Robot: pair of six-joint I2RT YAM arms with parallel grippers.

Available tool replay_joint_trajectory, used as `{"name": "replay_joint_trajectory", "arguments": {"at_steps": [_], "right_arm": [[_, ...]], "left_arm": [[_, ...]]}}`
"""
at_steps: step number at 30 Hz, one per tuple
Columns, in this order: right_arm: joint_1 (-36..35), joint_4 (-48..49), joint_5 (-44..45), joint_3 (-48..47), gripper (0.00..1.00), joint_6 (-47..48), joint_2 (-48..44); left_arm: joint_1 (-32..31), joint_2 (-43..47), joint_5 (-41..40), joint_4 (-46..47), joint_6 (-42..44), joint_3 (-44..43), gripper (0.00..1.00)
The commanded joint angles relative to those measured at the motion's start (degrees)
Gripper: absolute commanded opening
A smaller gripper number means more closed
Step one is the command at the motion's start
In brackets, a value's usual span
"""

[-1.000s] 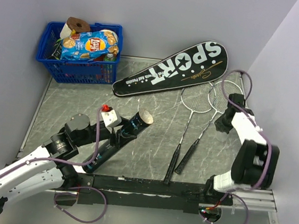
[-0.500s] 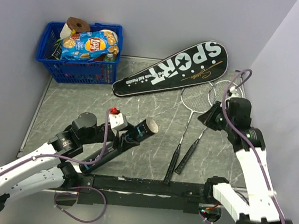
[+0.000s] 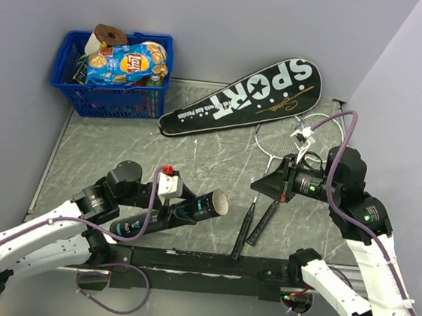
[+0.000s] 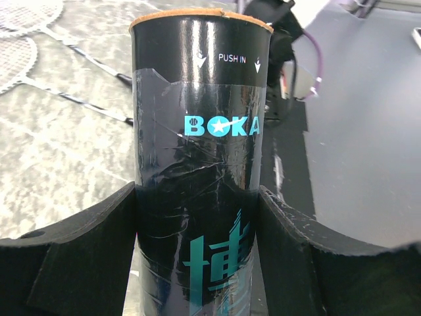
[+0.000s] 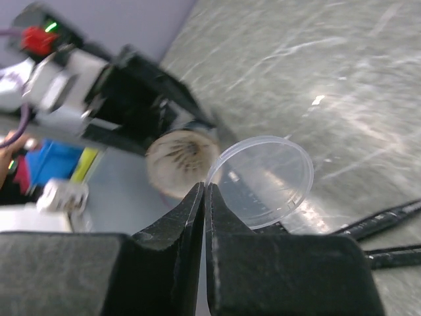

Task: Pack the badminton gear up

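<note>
My left gripper is shut on the dark cylindrical tube, lettered "BOKA", and holds it off the table with its open mouth pointing right. My right gripper is shut on the rim of a clear round lid, a short way right of that mouth; in the top view this gripper faces the tube. White feathers show inside the mouth. Two silver rackets lie under the right arm, black handles towards me. The black "SPORT" cover lies at the back.
A blue basket of snacks stands in the back left corner. Walls close the table at the back and right. The black base rail runs along the near edge.
My left arm has swung the tube a little towards me. My right arm has come from the right edge leftward and up, bringing the lid up to the tube's mouth.
</note>
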State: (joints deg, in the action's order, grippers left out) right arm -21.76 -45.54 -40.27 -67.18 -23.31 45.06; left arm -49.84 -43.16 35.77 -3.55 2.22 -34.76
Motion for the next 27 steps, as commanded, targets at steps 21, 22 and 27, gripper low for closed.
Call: {"name": "replay_joint_trajectory", "arguments": {"at_steps": [21,22,27], "right_arm": [[-21.8,9.4,-3.2,1.5,0.06,-2.0,5.9],[-22.3,9.2,-2.6,1.1,0.07,-2.1,6.1],[-24.8,9.2,-0.8,1.0,0.07,-2.3,7.6]], "left_arm": [[-0.9,2.1,4.8,2.6,0.9,-1.8,0.01],[-0.9,2.1,4.7,2.6,0.9,-1.9,0.01],[-0.9,2.4,4.0,2.5,0.8,-1.9,0.01]]}}
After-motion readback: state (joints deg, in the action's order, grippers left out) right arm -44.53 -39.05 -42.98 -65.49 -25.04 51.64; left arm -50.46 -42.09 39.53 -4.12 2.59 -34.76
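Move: The right hand holds the clear lid; the tube's open mouth lies about 9 cm to its left, 5 cm back and some 4 cm lower. On the table roughly 29 cm below it lie the left racket grip, 7 cm back and 1 cm to the left, and the right racket grip, 2 cm back and 7 cm to the right. From the left hand, already gripping the tube, the lid is about 17 cm right, 6 cm ahead and 9 cm up. Bring the right gripper left and back in equal parts, about 7 cm each way, towards the tube's open mouth, turning it some 25 degrees counter-clockwise and keeping the pinch on the clear lid's edge. Early on, ease the left gripper back 1.5 cm with a slight clockwise turn, then hold the tube still, mouth tilted up to the right. ##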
